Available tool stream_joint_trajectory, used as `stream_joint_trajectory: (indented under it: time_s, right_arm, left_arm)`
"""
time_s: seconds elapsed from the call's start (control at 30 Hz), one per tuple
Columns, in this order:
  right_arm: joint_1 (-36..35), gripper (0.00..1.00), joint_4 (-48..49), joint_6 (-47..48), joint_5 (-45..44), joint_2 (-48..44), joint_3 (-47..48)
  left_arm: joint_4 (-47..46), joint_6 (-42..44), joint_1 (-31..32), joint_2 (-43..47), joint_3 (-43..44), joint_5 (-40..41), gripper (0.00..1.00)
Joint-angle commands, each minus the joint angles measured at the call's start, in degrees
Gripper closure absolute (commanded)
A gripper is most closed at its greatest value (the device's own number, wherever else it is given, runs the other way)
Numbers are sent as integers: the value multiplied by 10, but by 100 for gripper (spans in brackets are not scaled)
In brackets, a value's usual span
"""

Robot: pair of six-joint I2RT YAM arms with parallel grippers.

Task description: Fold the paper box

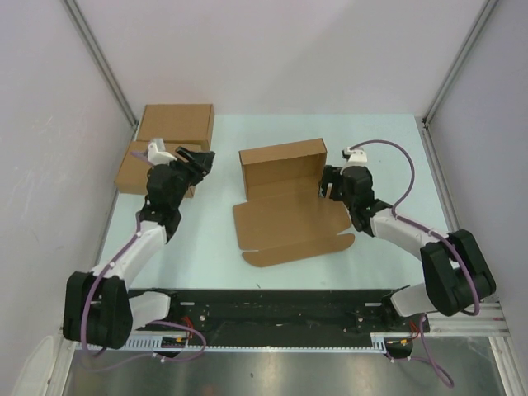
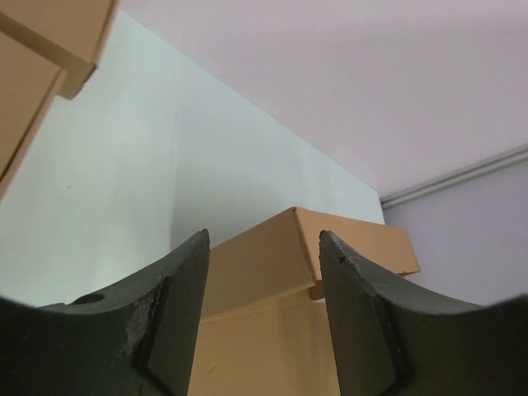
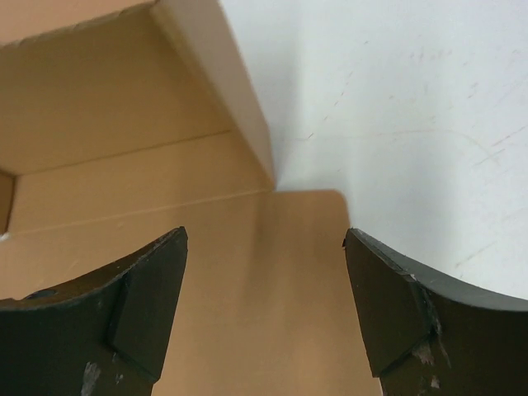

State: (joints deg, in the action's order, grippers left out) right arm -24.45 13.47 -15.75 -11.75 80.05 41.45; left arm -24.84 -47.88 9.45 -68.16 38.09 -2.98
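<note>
The paper box (image 1: 280, 169) stands mid-table as a brown cardboard tray with its walls raised. Its lid flap (image 1: 289, 227) lies flat toward the arms. My left gripper (image 1: 202, 158) hovers to the left of the box, apart from it, and is open. In the left wrist view the box (image 2: 272, 264) shows beyond the empty gap of the left gripper (image 2: 262, 239). My right gripper (image 1: 322, 186) is at the box's right front corner, open. In the right wrist view the right gripper (image 3: 264, 235) spans the flat flap (image 3: 264, 289) below the side wall (image 3: 219, 82), holding nothing.
Two made-up brown boxes sit at the back left, one (image 1: 176, 124) behind the other (image 1: 132, 172), close beside my left arm; they show at the top left of the left wrist view (image 2: 49, 41). Walls enclose the pale table (image 1: 388, 157) on three sides.
</note>
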Motion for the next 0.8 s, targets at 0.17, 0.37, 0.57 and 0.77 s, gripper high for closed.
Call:
stream_joint_trajectory:
  time_s: [0.17,0.37,0.57,0.77]
  right_arm:
    - [-3,18,213,51,-71,89,20]
    - [17,25,190,27,-35,156,77]
    - [34,60,135,2,8,186,136]
    - [41,76,67,-30,28,173,172]
  left_arm:
    - [83,29,-1,65,-59,69,39]
    - [81,21,0,61,-74,49,39]
    - [83,20,1,45,-57,36,39]
    - [81,13,2,40,-52,34,39]
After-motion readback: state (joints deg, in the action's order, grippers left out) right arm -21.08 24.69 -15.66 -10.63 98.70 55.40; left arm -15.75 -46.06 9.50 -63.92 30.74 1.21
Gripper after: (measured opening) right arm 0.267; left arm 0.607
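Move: For the right hand, the paper box's upright right side wall is about 11 cm ahead, 2 cm left and 3 cm lower. The box's top strip runs off to the left, its middle some 12 cm ahead, 14 cm left and 5 cm higher. The front panel lies flat about 10 cm below, its middle 10 cm left and 4 cm back. From the left hand, the same side wall is roughly 33 cm right, 3 cm ahead and 13 cm lower. The right hand drives forward about 9 cm from over the front panel to the near edge of the box's right side wall, dipping slightly and then rising again as its wide-open fingers come one inside and one outside the wall, and from halfway on they close most of the way to pinch it a little below the top corner. Meanwhile the empty left hand, fingers kept open, sinks some 7 cm while drawing back about 3 cm and slightly left, away from the box, its fingers tipping about 10 degrees further down. ##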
